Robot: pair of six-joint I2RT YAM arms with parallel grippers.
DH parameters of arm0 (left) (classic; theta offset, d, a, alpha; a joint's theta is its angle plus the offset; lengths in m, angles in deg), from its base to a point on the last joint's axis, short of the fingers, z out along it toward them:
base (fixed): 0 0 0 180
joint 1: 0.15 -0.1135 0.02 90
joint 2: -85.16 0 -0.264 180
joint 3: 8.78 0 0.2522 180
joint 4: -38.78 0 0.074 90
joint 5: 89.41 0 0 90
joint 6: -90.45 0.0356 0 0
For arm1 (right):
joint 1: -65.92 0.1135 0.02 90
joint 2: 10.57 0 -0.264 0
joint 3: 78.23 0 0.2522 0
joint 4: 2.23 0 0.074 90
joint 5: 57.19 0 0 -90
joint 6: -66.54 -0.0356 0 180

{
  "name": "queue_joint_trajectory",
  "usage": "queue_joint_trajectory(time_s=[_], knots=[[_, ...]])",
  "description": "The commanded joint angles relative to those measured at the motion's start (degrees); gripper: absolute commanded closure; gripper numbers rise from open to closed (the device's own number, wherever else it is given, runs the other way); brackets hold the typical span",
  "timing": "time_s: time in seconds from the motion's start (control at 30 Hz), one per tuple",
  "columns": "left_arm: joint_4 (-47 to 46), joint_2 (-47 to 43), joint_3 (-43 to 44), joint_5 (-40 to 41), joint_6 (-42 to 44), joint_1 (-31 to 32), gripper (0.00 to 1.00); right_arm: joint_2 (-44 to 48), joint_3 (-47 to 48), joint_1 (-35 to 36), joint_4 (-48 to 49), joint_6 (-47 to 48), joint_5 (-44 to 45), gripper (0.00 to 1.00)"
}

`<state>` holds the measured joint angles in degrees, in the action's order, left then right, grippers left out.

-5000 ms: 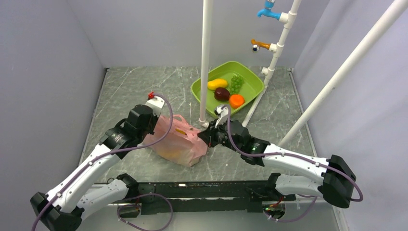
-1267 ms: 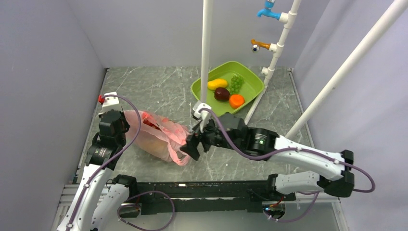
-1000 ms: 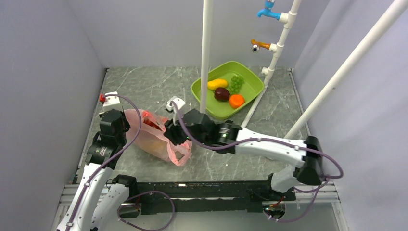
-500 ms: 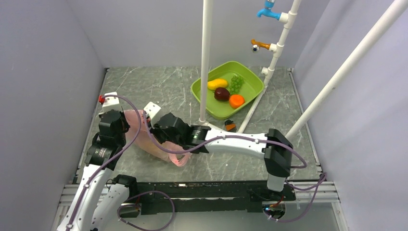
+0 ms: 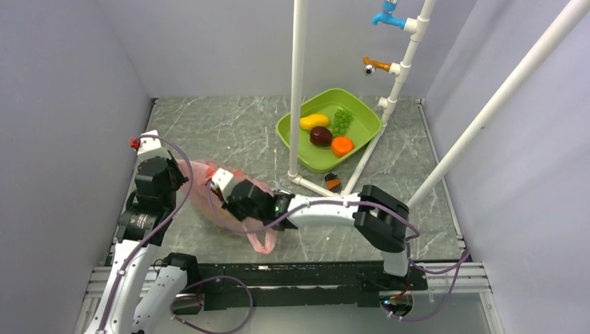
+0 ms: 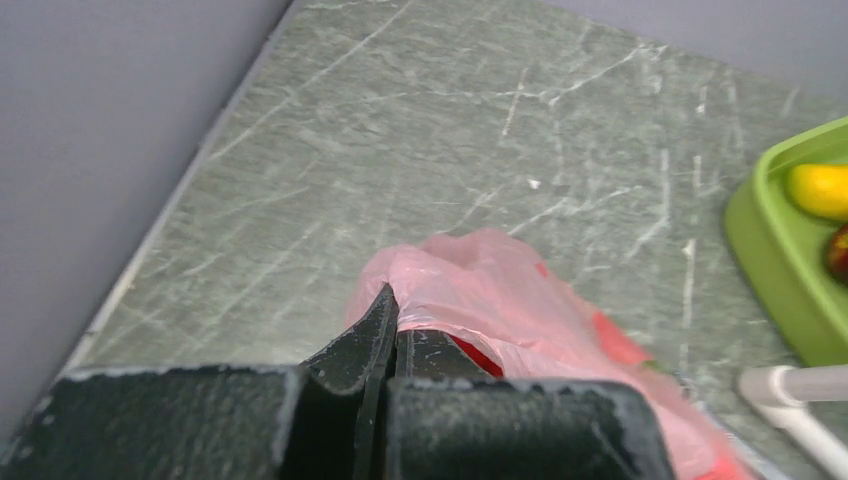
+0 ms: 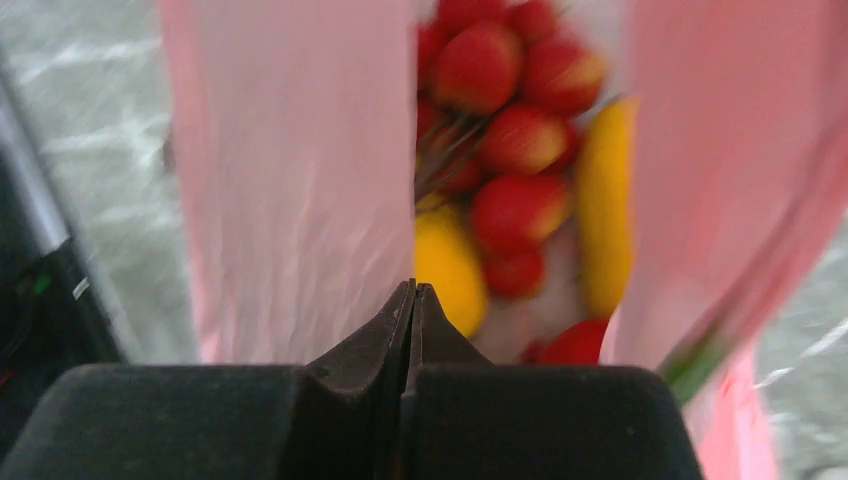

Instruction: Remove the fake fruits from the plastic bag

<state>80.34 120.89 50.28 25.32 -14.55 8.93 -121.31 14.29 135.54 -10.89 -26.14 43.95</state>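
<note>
The pink plastic bag [image 5: 202, 202] lies on the marble table, its loop handle trailing toward the near edge. My left gripper [image 5: 174, 182] is shut on the bag's left rim; the left wrist view shows pink film pinched at the fingertips [image 6: 395, 312] and the bag [image 6: 500, 290] with red beneath it. My right gripper [image 5: 224, 202] is at the bag's mouth. In the right wrist view its jaws [image 7: 412, 292] are shut with nothing between them. Just beyond them inside the bag lie the fake fruits: a cluster of red fruits, a yellow banana, a rounder yellow fruit and another red piece [image 7: 575, 345].
A green tub [image 5: 365, 115] at the back right holds a yellow mango, green grapes, a maroon fruit and an orange fruit. A white pole [image 5: 298, 83] stands before it, and a pipe with taps [image 5: 400, 76] beside it. A small dark object [image 5: 334, 182] lies near the pole's foot.
My right arm has swung left from beside the bag into its mouth, and its jaws have shut. My left gripper has lifted the bag's rim slightly back and left.
</note>
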Motion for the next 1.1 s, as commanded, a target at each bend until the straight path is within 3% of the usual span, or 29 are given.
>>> queue_joint_trajectory(time_s=[0.0, 0.33, 0.47, 0.5, 0.57, 0.63, 0.73, 0.87, 0.93, 1.07], knots=[[4.6, 3.0, 5.4, -5.3, -11.6, -0.5, 1.00, 6.6, -8.8, 3.7, 11.7, -7.2, -8.4, 1.00], [15.6, -2.6, 0.6, -3.4, -17.6, -0.6, 1.00, 1.0, -13.8, 5.8, 14.0, -14.4, -9.2, 0.99], [20.7, -4.8, 0.5, -4.9, -18.9, -0.6, 0.98, -2.1, -13.4, 7.1, 13.6, -15.9, -7.2, 0.85], [21.8, -5.4, 0.9, -5.6, -18.7, -0.6, 0.87, -2.4, -13.6, 7.1, 13.5, -16.3, -7.1, 0.83], [24.7, -7.0, 2.6, -7.8, -16.9, -0.6, 0.55, -2.0, -14.3, 7.2, 13.1, -17.3, -6.4, 0.78], [27.7, -8.1, 5.6, -10.4, -13.9, -0.6, 0.34, -0.6, -15.5, 7.2, 12.5, -17.9, -5.4, 0.75], [30.7, -7.8, 12.0, -16.3, -8.1, -0.6, 0.12, 2.6, -18.1, 7.2, 12.6, -18.7, -5.1, 0.67], [29.1, -3.5, 19.0, -29.2, 2.1, -0.6, 0.01, 6.2, -21.6, 7.2, 13.8, -20.5, -5.1, 0.53], [29.0, 0.6, 20.7, -35.6, 7.3, -0.5, 0.01, 7.9, -23.0, 7.2, 14.9, -21.3, -5.7, 0.45], [28.4, 8.0, 21.3, -43.5, 15.4, -0.2, 0.00, 11.4, -25.2, 7.1, 16.5, -22.7, -6.6, 0.37]])
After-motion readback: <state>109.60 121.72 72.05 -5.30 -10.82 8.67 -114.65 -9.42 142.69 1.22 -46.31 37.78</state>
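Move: Inside the bag's mouth, the right hand's shut fingers are at the edge of the near wall, its middle about 3 cm back, 3 cm left and 3 cm below. The red fruits are roughly 4 cm ahead, 6 cm left and 9 cm below; the loose handle hangs some 12 cm back, 13 cm right and 10 cm below. From the left hand, pinching the raised rim, the red fruits are about 6 cm back, 7 cm right and 20 cm below. Sweeping about 11 cm back and 9 cm down, the right hand presses the bag's near wall towards the robot, tips its fingers down some 20 degrees and opens them a bit past half, drifting right and slightly up at the end. The left hand lowers its pinched rim back and down, opens wide to let go, then rises about 9 cm, swinging right over the bag and turning some 30 degrees clockwise. ##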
